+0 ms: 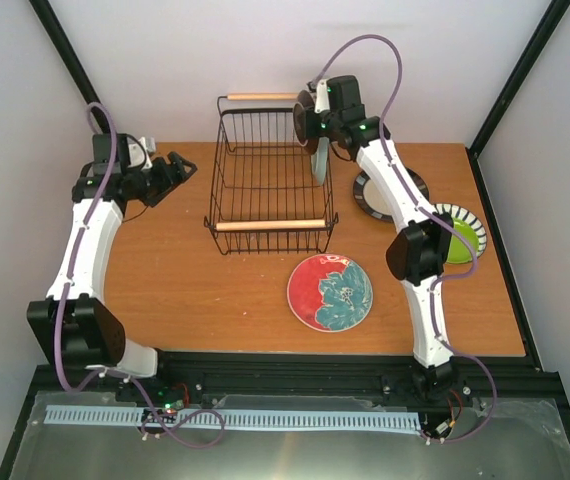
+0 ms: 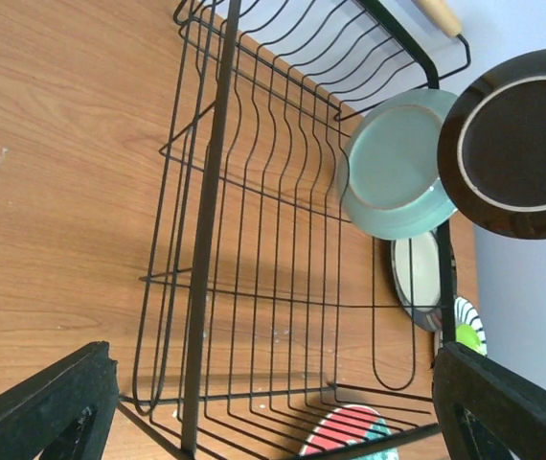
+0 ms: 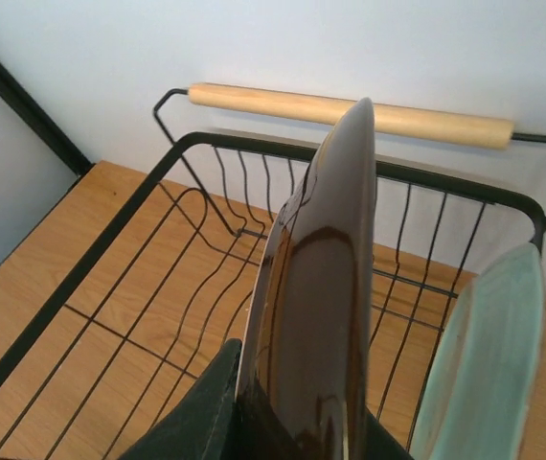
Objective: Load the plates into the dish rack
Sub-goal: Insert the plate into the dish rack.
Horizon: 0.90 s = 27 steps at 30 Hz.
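Observation:
The black wire dish rack [image 1: 265, 185] stands mid-table. A mint green plate [image 1: 321, 165] stands on edge inside it at its right side. My right gripper [image 1: 315, 122] hangs over the rack's far right corner, shut on a small dark plate [image 1: 302, 110] held edge-up. In the right wrist view that dark plate [image 3: 321, 307] rises from the right gripper [image 3: 302, 436], with the mint plate [image 3: 484, 364] to its right. The left gripper [image 1: 181, 166] is open and holds nothing, left of the rack. A red plate with a teal flower [image 1: 330, 291] lies in front of the rack.
A black-rimmed cream plate [image 1: 373, 203] lies right of the rack, partly under the right arm. A lime green plate with a striped rim [image 1: 463, 235] lies near the table's right edge. Wooden handles [image 1: 270, 225] cap the rack's near and far ends. Black frame posts stand at the back corners.

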Tool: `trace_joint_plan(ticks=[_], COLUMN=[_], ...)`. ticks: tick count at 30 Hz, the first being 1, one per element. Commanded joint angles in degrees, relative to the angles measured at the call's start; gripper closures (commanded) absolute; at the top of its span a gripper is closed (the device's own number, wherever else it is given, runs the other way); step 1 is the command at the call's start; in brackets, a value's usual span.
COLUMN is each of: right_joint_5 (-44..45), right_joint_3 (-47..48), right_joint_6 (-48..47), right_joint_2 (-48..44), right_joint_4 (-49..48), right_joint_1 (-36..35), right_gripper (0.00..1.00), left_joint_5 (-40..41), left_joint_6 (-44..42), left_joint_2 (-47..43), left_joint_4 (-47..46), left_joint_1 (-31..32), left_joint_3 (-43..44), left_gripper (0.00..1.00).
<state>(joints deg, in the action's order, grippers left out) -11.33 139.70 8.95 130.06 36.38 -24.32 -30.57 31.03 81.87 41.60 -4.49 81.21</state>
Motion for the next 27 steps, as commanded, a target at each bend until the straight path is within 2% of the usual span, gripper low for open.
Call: trace_joint_plan(ticks=[1, 9, 14, 17, 22, 27], right_joint_5=[-3.4, -3.1, -4.0, -3.3, -1.1, 0.2], right_joint_3=[2.5, 4.0, 2.2, 0.1, -0.8, -0.2], right_joint_6=[6.0, 7.9, 8.6, 8.1, 8.0, 8.6], right_joint_2=[0.0, 1.6, -0.2, -1.1, -0.9, 0.4], right_joint_4=[-6.4, -7.5, -6.5, -5.9, -5.5, -5.8], right_joint_1=[1.1, 1.0, 0.6, -0.1, -1.3, -2.7], right_gripper=[0.97, 0.97, 0.97, 0.97, 0.97, 0.97], left_joint_5=[2.0, 2.5, 8.4, 11.2, 12.6, 13.8], left_joint_6=[-3.2, -5.4, -8.3, -8.1, -8.8, -9.4], left_joint_2=[2.7, 11.1, 17.2, 18.2, 19.8, 21.0], left_joint_4=[-4.3, -6.1, -3.8, -4.4, -5.9, -6.5], left_joint_1=[0.4, 1.5, 6.1, 6.6, 6.8, 6.8], left_joint_3=[1.6, 7.3, 12.9, 12.5, 12.1, 11.9], left_gripper=[0.09, 0.13, 0.16, 0.20, 0.32, 0.34])
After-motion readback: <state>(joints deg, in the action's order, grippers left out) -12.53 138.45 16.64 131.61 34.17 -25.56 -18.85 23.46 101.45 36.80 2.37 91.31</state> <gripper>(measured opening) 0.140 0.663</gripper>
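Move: The left hand is empty and open, aimed at the dish rack's left rim, about 11 cm ahead, 6 cm right and 10 cm below; the rack's near wooden handle is some 12 cm back and 22 cm right. The right hand holds the dark red plate over its free slots, roughly 16 cm below and 4 cm left, with the mint plate standing about 1 cm back, 4 cm right and 14 cm down. The left hand reaches forward about 8 cm while sinking some 6–7 cm towards the rack's left rim, edging slightly right on the way and rolling its left side up some 10–15 degrees, its fingers drawing in to about two thirds open with the rim lined up between them. The right hand keeps the dark red plate pinched on edge above the rack and first nudges about a centimetre forward and right, then eases left about 3 cm, away from the mint plate, and sinks a couple of centimetres towards the slots. ##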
